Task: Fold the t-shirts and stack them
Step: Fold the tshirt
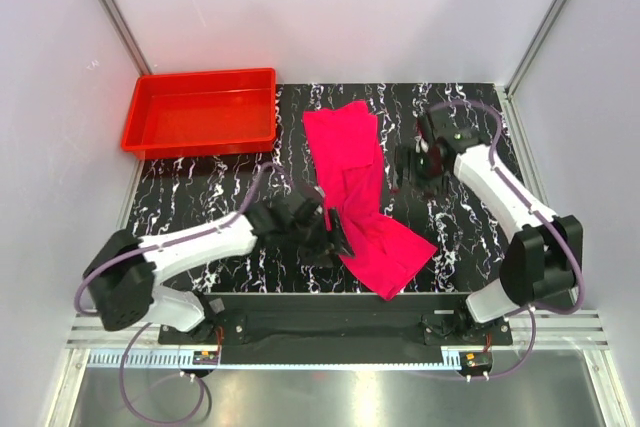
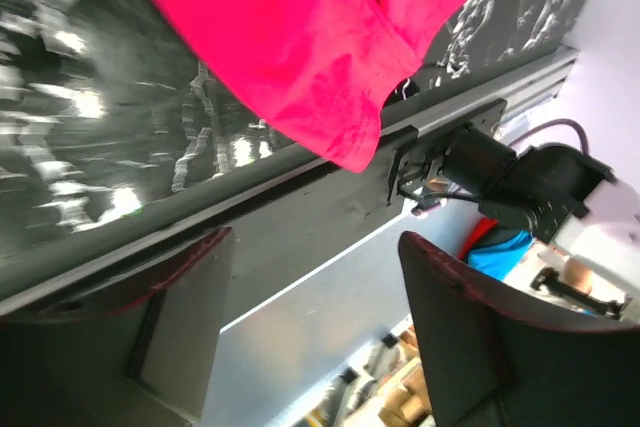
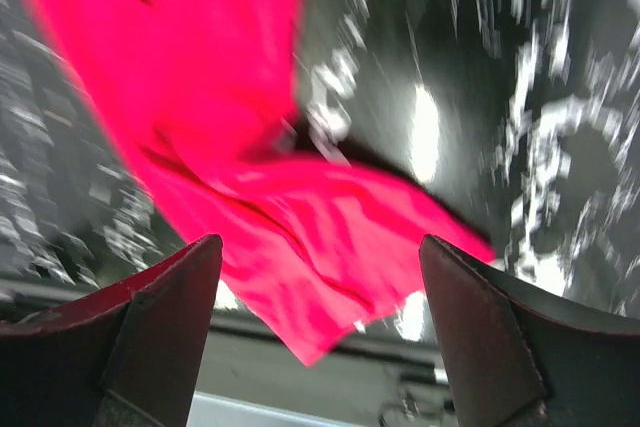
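Observation:
A bright magenta-pink t-shirt (image 1: 355, 187) lies as a long crumpled strip on the black marbled table, running from the back middle toward the front edge, where it widens. My left gripper (image 1: 335, 232) is at the strip's left edge near the front. Its jaws stand open with nothing between them in the left wrist view (image 2: 320, 327), and the t-shirt (image 2: 300, 37) lies beyond the fingertips. My right gripper (image 1: 410, 172) hovers just right of the strip's middle. It is open and empty (image 3: 320, 337), with the t-shirt (image 3: 250, 197) on the table under it.
A rigid red tray (image 1: 200, 112) sits at the table's back left, with nothing in it. White walls enclose the left, back and right sides. The metal rail (image 1: 330, 322) with both arm bases runs along the front edge, just past the shirt's near corner.

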`<state>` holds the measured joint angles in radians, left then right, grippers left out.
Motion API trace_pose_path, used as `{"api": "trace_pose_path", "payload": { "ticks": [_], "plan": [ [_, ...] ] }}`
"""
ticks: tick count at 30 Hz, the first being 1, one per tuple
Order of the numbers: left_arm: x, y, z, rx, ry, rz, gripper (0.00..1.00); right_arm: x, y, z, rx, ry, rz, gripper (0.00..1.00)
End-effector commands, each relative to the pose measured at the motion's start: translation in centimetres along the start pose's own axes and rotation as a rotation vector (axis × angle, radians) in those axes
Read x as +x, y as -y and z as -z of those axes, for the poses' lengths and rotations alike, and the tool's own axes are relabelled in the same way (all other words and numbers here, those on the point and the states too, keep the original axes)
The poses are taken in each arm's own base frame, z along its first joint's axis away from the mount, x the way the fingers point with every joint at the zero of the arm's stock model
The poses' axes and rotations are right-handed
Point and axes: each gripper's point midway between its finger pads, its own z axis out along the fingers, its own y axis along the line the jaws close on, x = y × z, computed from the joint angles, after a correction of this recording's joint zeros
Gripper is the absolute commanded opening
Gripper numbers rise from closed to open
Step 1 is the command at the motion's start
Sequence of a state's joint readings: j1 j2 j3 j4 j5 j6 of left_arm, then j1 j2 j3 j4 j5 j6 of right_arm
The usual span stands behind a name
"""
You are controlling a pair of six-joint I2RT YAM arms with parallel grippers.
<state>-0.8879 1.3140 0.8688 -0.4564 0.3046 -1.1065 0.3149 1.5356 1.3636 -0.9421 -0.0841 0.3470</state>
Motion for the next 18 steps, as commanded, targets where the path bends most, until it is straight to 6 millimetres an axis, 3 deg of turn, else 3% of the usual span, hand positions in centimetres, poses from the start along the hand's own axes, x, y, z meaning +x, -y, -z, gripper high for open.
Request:
{"api": "trace_pose_path", "payload": {
  "ticks": [1,5,9,10,12,18],
  "plan": [
    [0.8,2.7,-3.6,0.033,0.041,0.146,0.68,3.2,0.7,-1.0,-0.046,-0.063,-0.008,0.87],
    [2.7,4.9,-6.0,-0.003,0.044,0.177,0.67,5.5,3.0,-1.2,-0.011,-0.095,-0.052,0.86],
    [5.2,6.3,-8.4,-0.017,0.019,0.299,0.68,4.8,5.0,-0.3,0.047,-0.043,-0.083,0.86],
    [5.5,5.7,-9.4,-0.044,0.013,0.324,0.69,4.6,5.6,-0.1,0.06,-0.044,-0.103,0.86],
    [6.4,6.1,-10.1,-0.068,-0.002,0.385,0.71,4.2,5.5,0.3,0.052,-0.036,-0.123,0.86],
    [8.0,4.7,-12.3,-0.152,-0.029,0.523,0.67,3.7,4.6,1.2,-0.001,-0.021,-0.137,0.86]
  ]
}}
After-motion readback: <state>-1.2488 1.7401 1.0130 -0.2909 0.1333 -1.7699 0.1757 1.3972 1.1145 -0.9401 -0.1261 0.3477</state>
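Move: The t-shirt's near corner lies about 12 cm to the left hand's right, 11 cm back and 12 cm below; its right corner is some 22 cm right, 1 cm back, and the shirt's far end 29 cm straight ahead. From the right hand, that right corner is roughly 14 cm back, 5 cm right and 15 cm below, the near corner 25 cm back and 6 cm left. Both open hands go right, back and down: left some 11 cm rightward towards the near corner, right about 5. ##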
